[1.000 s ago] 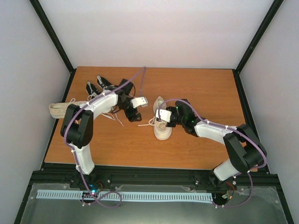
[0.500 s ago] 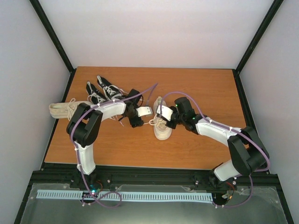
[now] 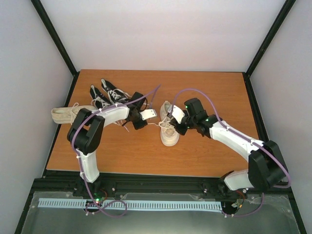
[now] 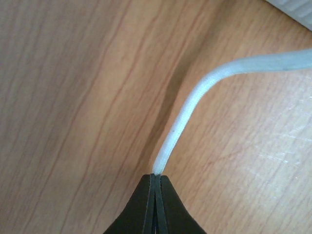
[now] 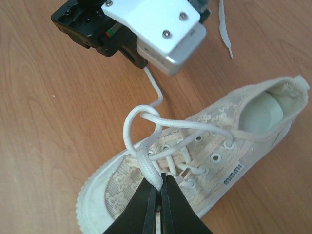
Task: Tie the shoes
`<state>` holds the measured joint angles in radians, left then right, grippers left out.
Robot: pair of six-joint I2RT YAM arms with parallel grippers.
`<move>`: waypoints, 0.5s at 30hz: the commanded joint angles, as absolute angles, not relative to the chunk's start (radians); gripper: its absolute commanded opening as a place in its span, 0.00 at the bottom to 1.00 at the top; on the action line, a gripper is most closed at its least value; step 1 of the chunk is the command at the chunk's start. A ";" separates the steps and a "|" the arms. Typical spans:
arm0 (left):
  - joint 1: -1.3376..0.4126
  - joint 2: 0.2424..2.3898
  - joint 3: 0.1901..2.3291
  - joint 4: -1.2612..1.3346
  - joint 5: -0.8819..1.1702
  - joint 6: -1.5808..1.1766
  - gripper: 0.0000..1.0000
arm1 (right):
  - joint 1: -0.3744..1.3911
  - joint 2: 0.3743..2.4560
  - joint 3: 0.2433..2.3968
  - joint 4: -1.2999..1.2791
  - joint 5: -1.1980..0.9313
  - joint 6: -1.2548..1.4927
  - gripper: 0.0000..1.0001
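Observation:
One cream shoe (image 3: 169, 132) lies at the table's middle, toe toward me. My left gripper (image 3: 152, 122) sits just left of it, shut on one pale lace end (image 4: 195, 92) that rises off the wood from the closed fingertips (image 4: 155, 176). My right gripper (image 5: 160, 187) hovers over the toe of this cream shoe (image 5: 229, 146), shut on the other lace end. The two ends cross in a loose loop (image 5: 139, 119) over the shoe. A second cream shoe (image 3: 66, 114) lies at the far left. Two black shoes (image 3: 108, 93) with white laces lie behind the left arm.
The wooden table (image 3: 204, 87) is ringed by a black frame (image 3: 161, 181) and pale walls. The left gripper's body (image 5: 146, 29) shows close above the shoe in the right wrist view. A loose white lace tip (image 5: 225, 29) lies on the wood beyond it.
My left arm lowered toward the table and its gripper went from open to shut on the lace end. The right wrist shifted slightly back and right, still holding its lace.

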<state>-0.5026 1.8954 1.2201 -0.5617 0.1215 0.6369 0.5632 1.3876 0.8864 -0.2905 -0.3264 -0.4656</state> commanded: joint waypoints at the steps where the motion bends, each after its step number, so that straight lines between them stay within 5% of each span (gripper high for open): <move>1: -0.493 1.845 1.265 -0.573 0.094 0.554 0.01 | 0.542 1.350 0.922 -0.429 -0.323 -0.305 0.03; 15: -0.398 1.801 1.295 -0.545 -0.178 0.446 0.01 | 0.213 1.333 0.757 -0.203 -0.279 -0.053 0.03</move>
<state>-0.4339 1.8347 1.2686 -0.5583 -0.0360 0.4892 0.2733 1.2835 0.7731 -0.2699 -0.2825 -0.1291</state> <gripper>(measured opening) 0.023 0.031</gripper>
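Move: Left hand: the loose knot in the held laces, above the cream shoe's instep, is about 9 cm to its right, 2 cm back and 5 cm higher; the nearer black sneaker is roughly 15 cm ahead, 14 cm left, at about its height. From the right hand, the knot lies some 3 cm ahead, 3 cm left and 6 cm below; the cream shoe's middle is 3 cm ahead, 2 cm left and 9 cm below. Drawing the two lace ends apart, both hands keep them pinched in shut fingers. After a tiny start to the left, the right hand sweeps about 10 cm right and some 4 cm forward off the cream shoe, swinging about 30 degrees clockwise; the left rises 4 cm while going equally far forward and left towards the black sneakers, turning about 15 degrees counter-clockwise. ##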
